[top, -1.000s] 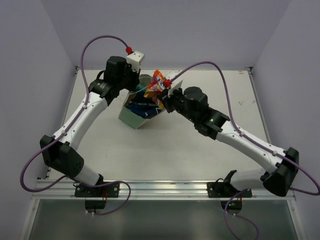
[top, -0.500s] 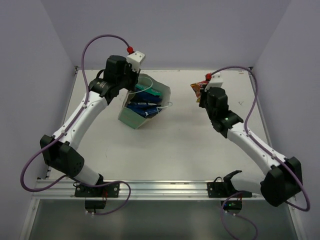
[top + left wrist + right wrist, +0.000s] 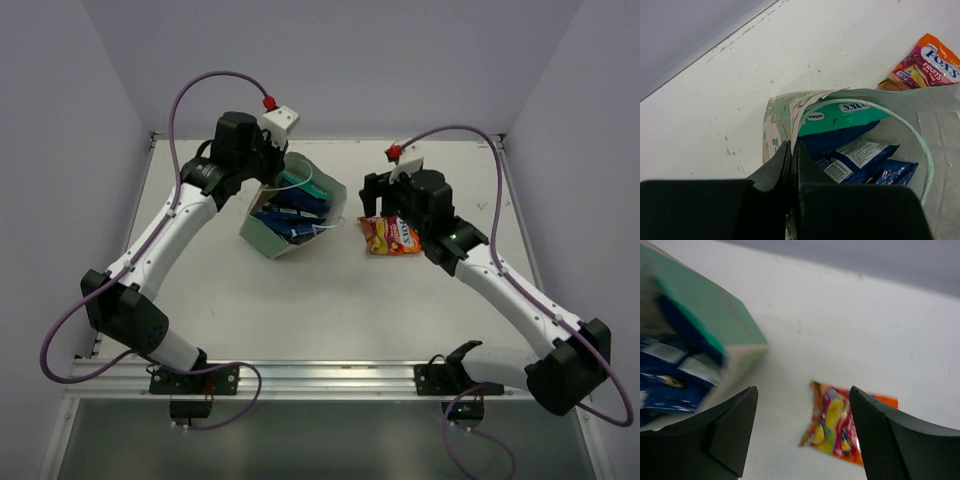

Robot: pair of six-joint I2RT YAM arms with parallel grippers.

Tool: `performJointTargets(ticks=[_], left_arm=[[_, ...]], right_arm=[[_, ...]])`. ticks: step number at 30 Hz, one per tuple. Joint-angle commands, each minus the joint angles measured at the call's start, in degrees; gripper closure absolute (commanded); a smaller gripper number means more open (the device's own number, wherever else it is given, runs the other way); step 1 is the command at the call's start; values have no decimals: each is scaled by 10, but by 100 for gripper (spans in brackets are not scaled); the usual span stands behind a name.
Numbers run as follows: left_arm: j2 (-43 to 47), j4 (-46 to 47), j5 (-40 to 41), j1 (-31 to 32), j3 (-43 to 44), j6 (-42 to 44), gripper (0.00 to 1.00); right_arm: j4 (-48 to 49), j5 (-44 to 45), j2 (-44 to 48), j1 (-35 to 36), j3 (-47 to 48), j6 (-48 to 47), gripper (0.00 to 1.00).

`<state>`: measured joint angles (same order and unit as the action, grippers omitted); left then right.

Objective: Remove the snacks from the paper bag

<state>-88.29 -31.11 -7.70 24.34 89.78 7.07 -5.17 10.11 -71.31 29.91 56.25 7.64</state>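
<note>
The mint-green paper bag (image 3: 262, 232) leans on its side at mid-table, mouth facing right. My left gripper (image 3: 272, 178) is shut on its rim (image 3: 785, 112). Inside I see a teal-green packet (image 3: 840, 121) and several blue packets (image 3: 860, 156), which also show in the top view (image 3: 285, 218). The orange-red-yellow packet (image 3: 392, 236) lies flat on the table right of the bag; it also shows in the left wrist view (image 3: 925, 65) and the right wrist view (image 3: 840, 425). My right gripper (image 3: 378, 205) is open and empty just above it (image 3: 804, 390).
The white table (image 3: 330, 310) is walled on the left, back and right. A metal rail (image 3: 320, 375) runs along the near edge. Purple cables (image 3: 215, 78) loop above both arms.
My right gripper pulled the orange packet out of the bag, carried it right, and let it go on the table; it is now open. The left gripper kept its hold on the bag.
</note>
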Motion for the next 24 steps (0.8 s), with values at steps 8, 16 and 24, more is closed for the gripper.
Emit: performJointTargets(ticks=[8,16,24], left_arm=[[15,27,-21,16,36,-31,100],[2,12,-21,16,52,-62,100],[6,9,-35,17,44,-65,100]], right_arm=[[-83,-261,-36,104,238,-182,40],[-141,-327,-119,136,261,-206,53],[-157,-300,-216,135,295,-206,52]])
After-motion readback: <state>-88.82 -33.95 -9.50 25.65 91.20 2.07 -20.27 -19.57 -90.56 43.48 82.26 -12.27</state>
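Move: Inside the bag, the blue snacks lie about 22 cm to the right hand's left, some 3 cm nearer the base and 10 cm below it; the green pack is roughly 7 cm farther out than them, at about the same sideways place. The orange pack, already out, lies on the table about 7 cm right, 1 cm ahead and 20 cm under that hand. From the left hand, the blue snacks are around 8 cm right, 3 cm back and 13 cm lower. Swinging back to the bag in a high arc, the right hand sweeps about 18 cm left and some 6 cm back, climbing nearly 20 cm away from the orange pack, then dropping almost as far to the bag's mouth. It turns about 50 degrees counter-clockwise and half closes its fingers, tips slipping in under the handle towards the blue snacks. The left hand keeps the rim pinched, easing slightly right and back. ##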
